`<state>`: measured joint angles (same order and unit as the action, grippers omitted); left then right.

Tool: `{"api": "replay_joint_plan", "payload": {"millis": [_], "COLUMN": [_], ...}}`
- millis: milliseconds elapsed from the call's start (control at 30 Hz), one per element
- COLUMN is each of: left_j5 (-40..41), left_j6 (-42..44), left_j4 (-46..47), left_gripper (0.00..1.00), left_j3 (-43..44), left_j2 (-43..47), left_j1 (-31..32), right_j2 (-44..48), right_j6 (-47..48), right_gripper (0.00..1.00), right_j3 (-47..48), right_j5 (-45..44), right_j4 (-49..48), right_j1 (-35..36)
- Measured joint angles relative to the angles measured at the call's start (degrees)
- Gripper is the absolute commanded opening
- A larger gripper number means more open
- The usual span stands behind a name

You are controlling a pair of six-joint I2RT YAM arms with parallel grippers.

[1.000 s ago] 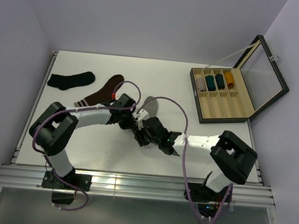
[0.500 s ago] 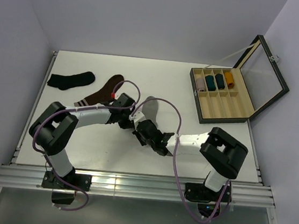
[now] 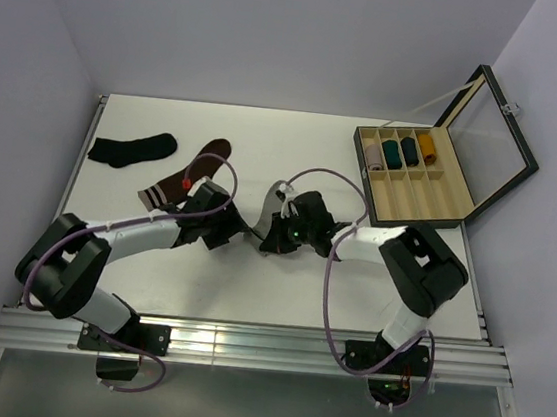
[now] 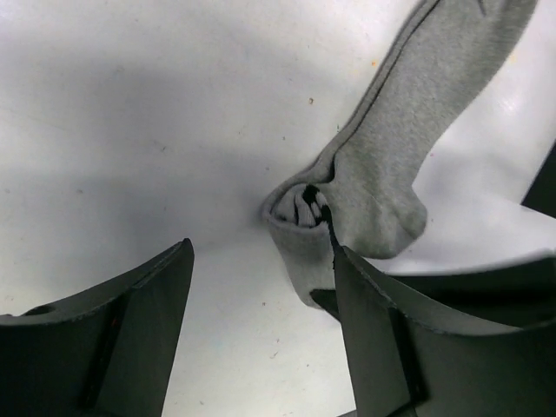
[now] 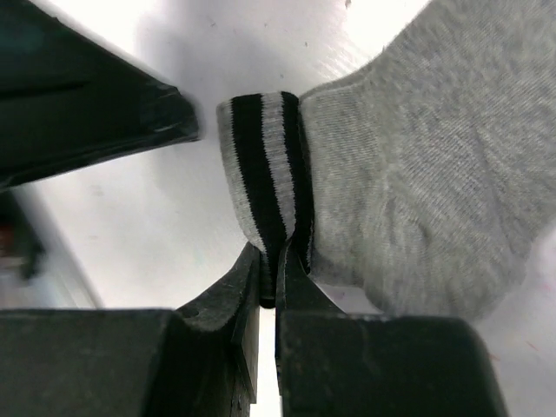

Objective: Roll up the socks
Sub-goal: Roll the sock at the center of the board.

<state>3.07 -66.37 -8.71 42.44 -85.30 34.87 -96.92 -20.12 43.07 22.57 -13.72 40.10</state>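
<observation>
A light grey sock [image 4: 408,148] lies on the white table, its dark-striped cuff [image 5: 265,165] folded over at the near end. My right gripper [image 5: 278,269] is shut on that cuff, with the striped band pinched between its jaws. The left gripper [image 4: 261,287] stands open just short of the cuff, and part of the cuff shows between its fingers [image 4: 130,330]. From above, both grippers meet at the table's middle: the left gripper [image 3: 245,233] comes from the left, the right gripper [image 3: 273,236] from the right, and the grey sock [image 3: 276,196] stretches away behind them.
A black sock [image 3: 132,149] and a dark brown sock with a pale striped cuff [image 3: 187,173] lie at the back left. A wooden box [image 3: 437,210] with its lid up stands at the back right, holding several rolled socks in its far compartments.
The left gripper has opened, let go of the cuff and drawn back to the left. The right gripper has shut on the cuff and turned in place.
</observation>
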Motion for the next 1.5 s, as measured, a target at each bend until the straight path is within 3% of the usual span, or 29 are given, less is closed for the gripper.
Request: {"api": "replay_joint_plan", "payload": {"millis": [167, 367, 767, 967, 1033, 1100, 1200, 1367, 1500], "left_j5": [-0.2, -0.3, -0.2, -0.6, -0.6, -0.7, -1.0, -1.1, -1.0], "left_j6": [-1.7, -2.1, -3.3, -3.6, -3.7, -3.5, -3.2, -1.0, 1.6], "left_j4": [3.9, 7.1, 9.8, 10.9, 10.9, 11.0, 10.6, 7.2, 3.3], "left_gripper": [0.66, 0.63, 0.54, 0.37, 0.25, 0.14, 0.06, 0.0, 0.0], "left_j3": [-3.7, -4.2, -4.1, -2.9, -2.7, -2.5, -2.1, 0.1, 2.7], "left_j2": [2.5, 1.5, -2.5, -4.7, -5.1, -5.2, -5.2, -5.6, -6.3], "left_j1": [0.1, 1.6, 2.4, 2.5, 2.6, 2.7, 2.9, 3.0, 3.0], "right_j2": [-5.7, -10.4, -13.4, -13.9, -13.9, -13.7, -11.2, -2.1, 7.4], "right_j6": [-8.2, -15.8, -21.9, -23.9, -23.6, -22.6, -18.8, -9.2, -1.9], "right_gripper": [0.0, 0.0, 0.0, 0.01, 0.04, 0.16, 0.34, 0.49, 0.52], "right_j3": [1.0, 1.0, 1.0, 0.4, 0.4, 0.4, 0.4, 0.4, 0.4], "right_j5": [12.7, 21.7, 26.2, 26.8, 26.8, 26.6, 25.1, 17.0, 7.0], "right_j4": [-3.9, -9.4, -12.7, -14.6, -14.6, -14.1, -10.5, -0.9, 2.6], "right_j1": [-5.1, -8.6, -9.4, -9.8, -9.8, -9.8, -9.7, -7.9, -3.7]}}
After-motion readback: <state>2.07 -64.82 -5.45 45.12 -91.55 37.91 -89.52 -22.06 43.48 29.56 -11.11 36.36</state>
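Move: My open left hand is going for the left end of the half-made roll on the grey sock; the roll's middle lies about 4 cm to its right, 1 cm back and 2 cm below. The flat part of the grey sock is some 6 cm ahead and 6 cm right of that hand, and the brown sock about 11 cm ahead and 12 cm left. My right hand already pinches the striped end, with the roll's middle 1 cm ahead and 1 cm left of it. Keeping my right-hand pinch on the striped end, I twist it some 35 degrees, its top going forward towards the flat sock, almost on the spot. Meanwhile my left hand slides about 3 cm right and dips slightly, then closes on the roll's left end. With that end pinched, my right fingers open, unwind most of the twist and rise about 5 cm. ##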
